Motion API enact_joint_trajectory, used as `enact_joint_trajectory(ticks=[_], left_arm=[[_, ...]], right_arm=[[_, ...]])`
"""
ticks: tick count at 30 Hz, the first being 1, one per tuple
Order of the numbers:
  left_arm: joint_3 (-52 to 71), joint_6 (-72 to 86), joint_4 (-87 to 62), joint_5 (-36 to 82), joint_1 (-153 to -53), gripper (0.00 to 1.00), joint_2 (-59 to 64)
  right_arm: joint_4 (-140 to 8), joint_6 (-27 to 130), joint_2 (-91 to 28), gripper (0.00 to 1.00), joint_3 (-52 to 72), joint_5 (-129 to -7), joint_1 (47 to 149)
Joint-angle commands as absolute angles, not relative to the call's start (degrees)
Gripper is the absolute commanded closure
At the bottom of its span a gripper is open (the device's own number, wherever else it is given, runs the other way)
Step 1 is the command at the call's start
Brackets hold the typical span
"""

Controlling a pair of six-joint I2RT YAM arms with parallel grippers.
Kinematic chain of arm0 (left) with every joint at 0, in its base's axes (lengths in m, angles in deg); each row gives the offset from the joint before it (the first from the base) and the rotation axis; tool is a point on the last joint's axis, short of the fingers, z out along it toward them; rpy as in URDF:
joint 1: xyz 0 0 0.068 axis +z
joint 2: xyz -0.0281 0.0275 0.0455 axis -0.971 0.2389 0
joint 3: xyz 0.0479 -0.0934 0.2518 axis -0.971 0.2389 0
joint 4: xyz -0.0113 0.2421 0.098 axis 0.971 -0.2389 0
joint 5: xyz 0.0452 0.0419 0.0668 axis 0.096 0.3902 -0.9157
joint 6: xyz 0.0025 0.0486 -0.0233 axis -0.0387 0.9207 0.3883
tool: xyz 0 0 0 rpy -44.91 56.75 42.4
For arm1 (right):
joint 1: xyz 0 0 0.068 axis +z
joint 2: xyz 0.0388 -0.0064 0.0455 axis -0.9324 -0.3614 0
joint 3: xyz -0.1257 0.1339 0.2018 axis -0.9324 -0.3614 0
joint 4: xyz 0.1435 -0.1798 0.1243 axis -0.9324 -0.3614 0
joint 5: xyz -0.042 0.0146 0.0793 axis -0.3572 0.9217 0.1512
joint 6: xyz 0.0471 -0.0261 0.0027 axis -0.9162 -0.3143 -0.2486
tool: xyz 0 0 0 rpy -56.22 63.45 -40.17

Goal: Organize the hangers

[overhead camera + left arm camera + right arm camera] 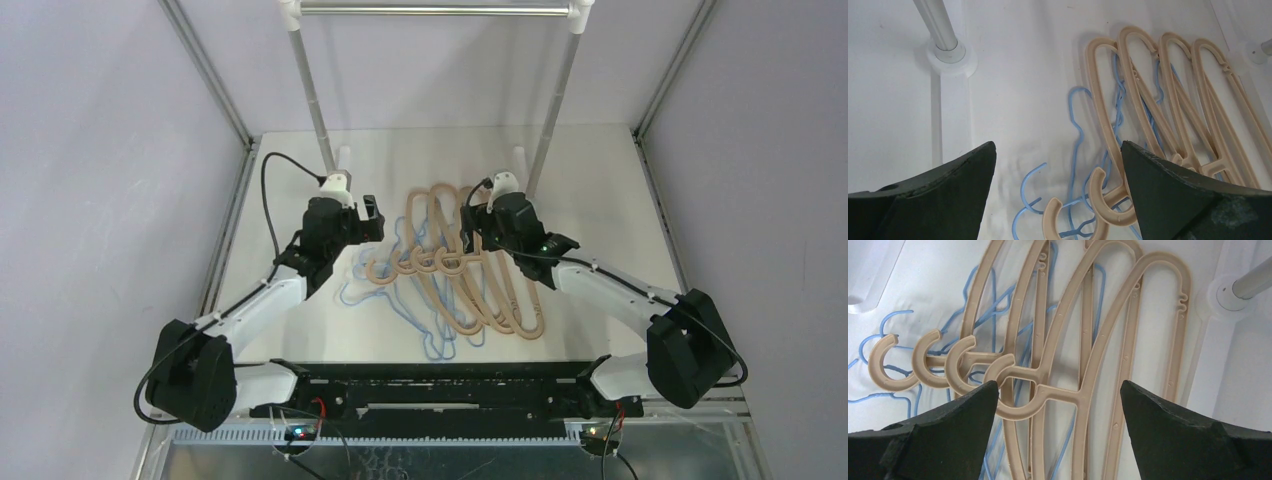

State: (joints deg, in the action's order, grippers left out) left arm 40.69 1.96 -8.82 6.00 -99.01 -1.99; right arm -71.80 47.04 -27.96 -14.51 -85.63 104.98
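Note:
Several thick tan hangers (pixel 418 262) lie flat in a fanned pile at the table's middle, hooks pointing left, over thin light-blue wire hangers (pixel 345 292). My left gripper (pixel 372 225) is open and empty above the pile's left edge. In the left wrist view (pixel 1058 150) two tan hooks (pixel 1108 200) and a blue hook (pixel 1022 191) lie below and between its jaws. My right gripper (pixel 475 235) is open and empty over the pile's upper right. In the right wrist view (pixel 1059 385) a tan hanger's neck (pixel 1058 395) lies under it, with blue wire (pixel 1065 442) beneath.
A silver rail (pixel 435 10) with white joints spans the back, on two slanted posts (pixel 312 90) (pixel 555 90). Their white bases stand to the left and right of the pile, in the left wrist view (pixel 950 52) and the right wrist view (pixel 1233 292). Grey walls enclose the white table.

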Motion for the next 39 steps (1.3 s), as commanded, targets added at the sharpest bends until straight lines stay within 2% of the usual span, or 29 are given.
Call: enact_joint_trajectory(ticks=[1,16,22,27,30,39], left_arm=[[40.5,3.1,-7.6,5.5,-99.2,0.00,-4.3],[40.7,3.1,-7.9,4.9,-99.2,0.01,-4.5],[41.2,3.0,-7.7,4.8,-99.2,0.01,-5.0],[41.2,3.0,-7.7,4.7,-99.2,0.01,-4.7],[41.2,2.9,-7.6,4.7,-99.2,0.00,-4.5],[41.1,3.1,-7.5,4.5,-99.2,0.01,-3.5]], right_arm=[[-69.9,45.9,-25.8,0.00,-14.9,-87.4,106.1],[-67.3,46.5,-24.0,0.00,-19.2,-87.2,107.0],[-70.9,44.9,-25.0,0.10,-21.4,-88.8,109.7],[-69.8,41.1,-24.6,0.14,-27.0,-91.1,112.0],[-69.3,39.5,-24.9,0.26,-29.0,-91.6,111.9],[-68.4,39.7,-28.7,0.30,-29.1,-92.6,110.6]])
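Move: From the right hand, the straight bar below the hook of the rightmost tan hanger lies about 8 cm back, 4 cm to the right and some 12 cm down. That hanger's hook is roughly 5 cm back and 2 cm left, the next hanger's hook about 5 cm back and 7 cm left, both as low; the rack's right foot is about 4 cm ahead and 12 cm right. From the left hand the bar is some 20 cm right, 9 cm back and 13 cm down. The empty right hand eases off slowly, then drops quickly by about 10 cm while drawing back some 7 cm and a little to the right, down past the hook to the bar of the rightmost hanger. On the way the wrist tips its fingers about 10 degrees further down and the wide-open fingers close by roughly a quarter, ending poised around that bar, one on either side, with no grip yet and no contact that can be made out. ##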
